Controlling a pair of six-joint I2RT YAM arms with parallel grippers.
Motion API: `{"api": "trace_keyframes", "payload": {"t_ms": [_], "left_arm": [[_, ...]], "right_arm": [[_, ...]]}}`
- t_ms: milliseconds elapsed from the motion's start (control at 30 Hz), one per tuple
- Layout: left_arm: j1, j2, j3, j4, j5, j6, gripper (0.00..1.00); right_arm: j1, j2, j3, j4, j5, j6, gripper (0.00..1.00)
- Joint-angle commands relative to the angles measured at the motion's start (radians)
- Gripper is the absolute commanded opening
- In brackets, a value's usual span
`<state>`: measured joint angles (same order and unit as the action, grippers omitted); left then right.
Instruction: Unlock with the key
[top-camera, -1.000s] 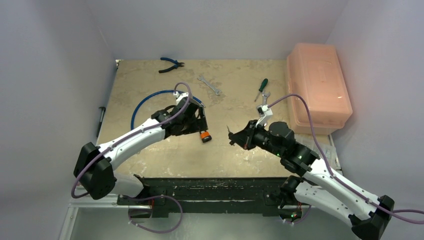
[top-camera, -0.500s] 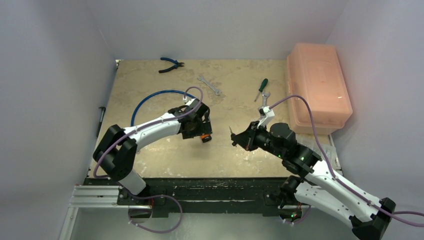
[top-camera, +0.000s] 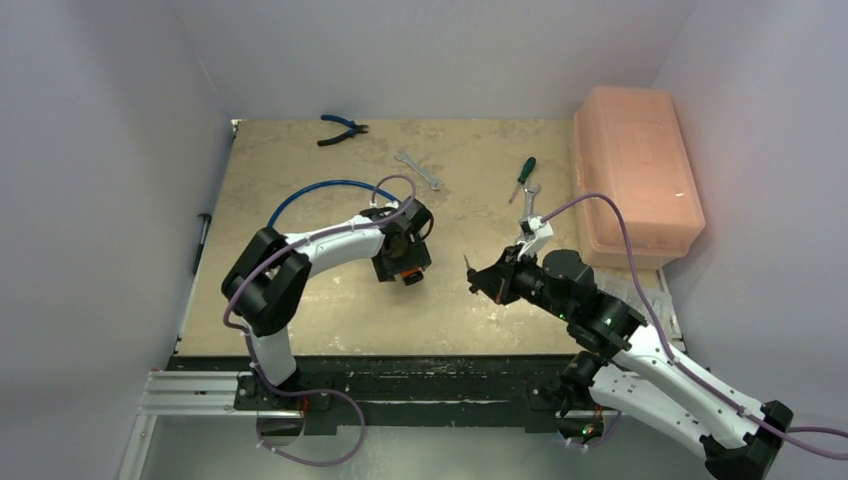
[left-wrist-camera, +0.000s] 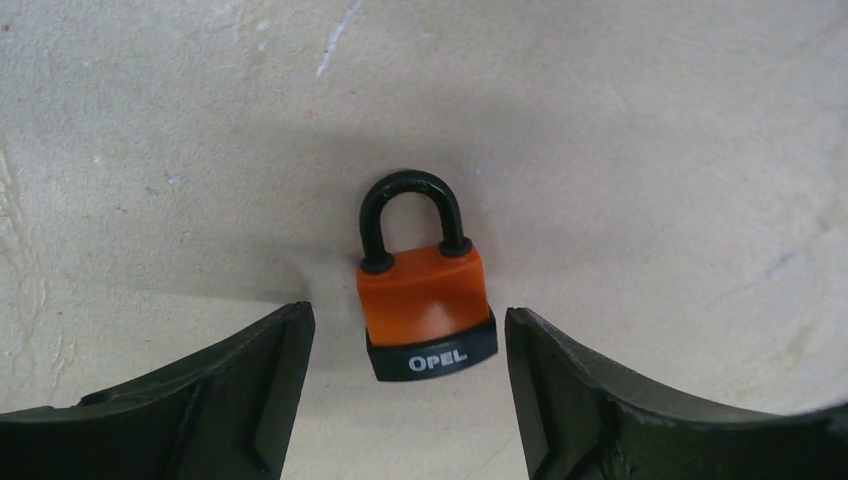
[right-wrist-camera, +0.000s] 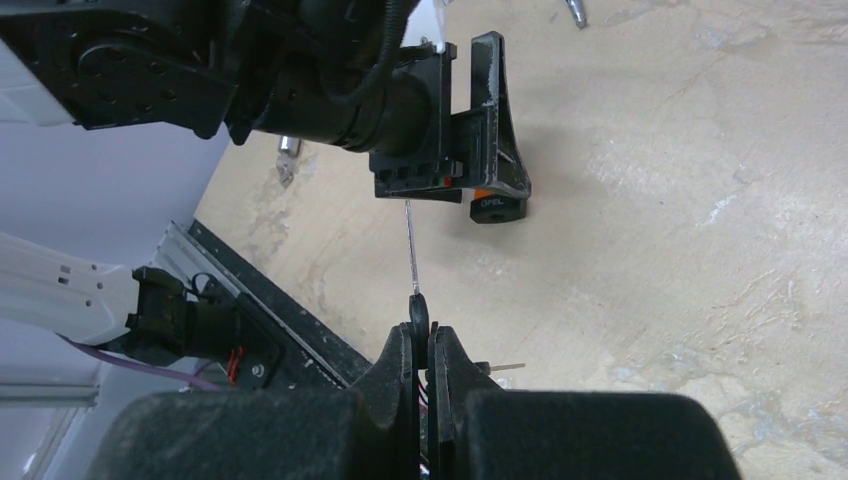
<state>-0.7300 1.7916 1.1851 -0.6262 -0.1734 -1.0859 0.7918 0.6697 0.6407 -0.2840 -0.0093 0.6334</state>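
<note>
An orange padlock (left-wrist-camera: 426, 300) with a black shackle and a black base marked OPEL lies flat on the table. It shows in the top view (top-camera: 410, 274) and the right wrist view (right-wrist-camera: 495, 205). My left gripper (left-wrist-camera: 405, 375) is open and hovers over it, one finger on each side of the base, not touching. My right gripper (right-wrist-camera: 422, 335) is shut on a key (right-wrist-camera: 412, 255), whose thin blade sticks out towards the lock. In the top view the right gripper (top-camera: 478, 276) is to the right of the lock with a gap between them.
A blue cable loop (top-camera: 290, 205) lies behind the left arm. A wrench (top-camera: 418, 170), a green-handled screwdriver (top-camera: 522, 177) and blue pliers (top-camera: 342, 128) lie at the back. A pink lidded box (top-camera: 635, 175) stands at the right edge.
My left arm has folded in and its gripper has turned over the padlock. My right gripper has drifted slightly right with the key. The padlock has stayed in place.
</note>
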Motion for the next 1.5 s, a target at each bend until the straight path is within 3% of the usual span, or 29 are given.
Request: {"api": "trace_keyframes", "payload": {"t_ms": [0, 800, 1000, 1100, 1233, 1467], "left_arm": [[-0.014, 0.051, 0.080, -0.097, -0.058, -0.101, 0.73], [-0.031, 0.204, 0.201, -0.159, -0.083, -0.027, 0.62], [-0.029, 0.212, 0.176, -0.115, -0.055, -0.002, 0.47], [-0.024, 0.207, 0.144, -0.059, -0.012, 0.004, 0.31], [-0.015, 0.184, 0.092, 0.021, 0.040, 0.009, 0.00], [0.003, 0.068, -0.028, 0.199, 0.130, -0.022, 0.00]], "right_arm": [[0.000, -0.011, -0.013, 0.026, 0.032, -0.035, 0.00], [0.001, -0.030, -0.050, 0.047, 0.011, -0.046, 0.00], [0.000, -0.030, -0.050, 0.046, 0.011, -0.044, 0.00], [0.000, -0.026, -0.050, 0.047, 0.011, -0.044, 0.00], [0.000, -0.024, -0.047, 0.043, 0.011, -0.042, 0.00], [0.000, -0.015, -0.041, 0.052, -0.017, -0.031, 0.00]]}}
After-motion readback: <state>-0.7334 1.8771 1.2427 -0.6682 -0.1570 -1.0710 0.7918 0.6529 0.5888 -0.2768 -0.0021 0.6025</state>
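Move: The padlock lies between the left gripper's open fingertips, its middle about 2 cm below, level fore-and-aft and 1 cm to the right. The blue cable's free end is roughly 12 cm ahead and the silver wrench some 22 cm ahead, 2 cm right. The key in the right gripper hangs about 7 cm back, 12 cm right and 18 cm up. From the right hand the padlock is about 10 cm ahead, 12 cm left, 20 cm below. Settle the left gripper about 2 cm down around the padlock's body, rolling its left side up some 10 degrees and then mostly back, while closing the fingers until both pads pinch the sides of the body; then ease up barely half a centimetre with the grip kept. Meanwhile let the right hand, still holding the key, sink about 2 cm and wait. ##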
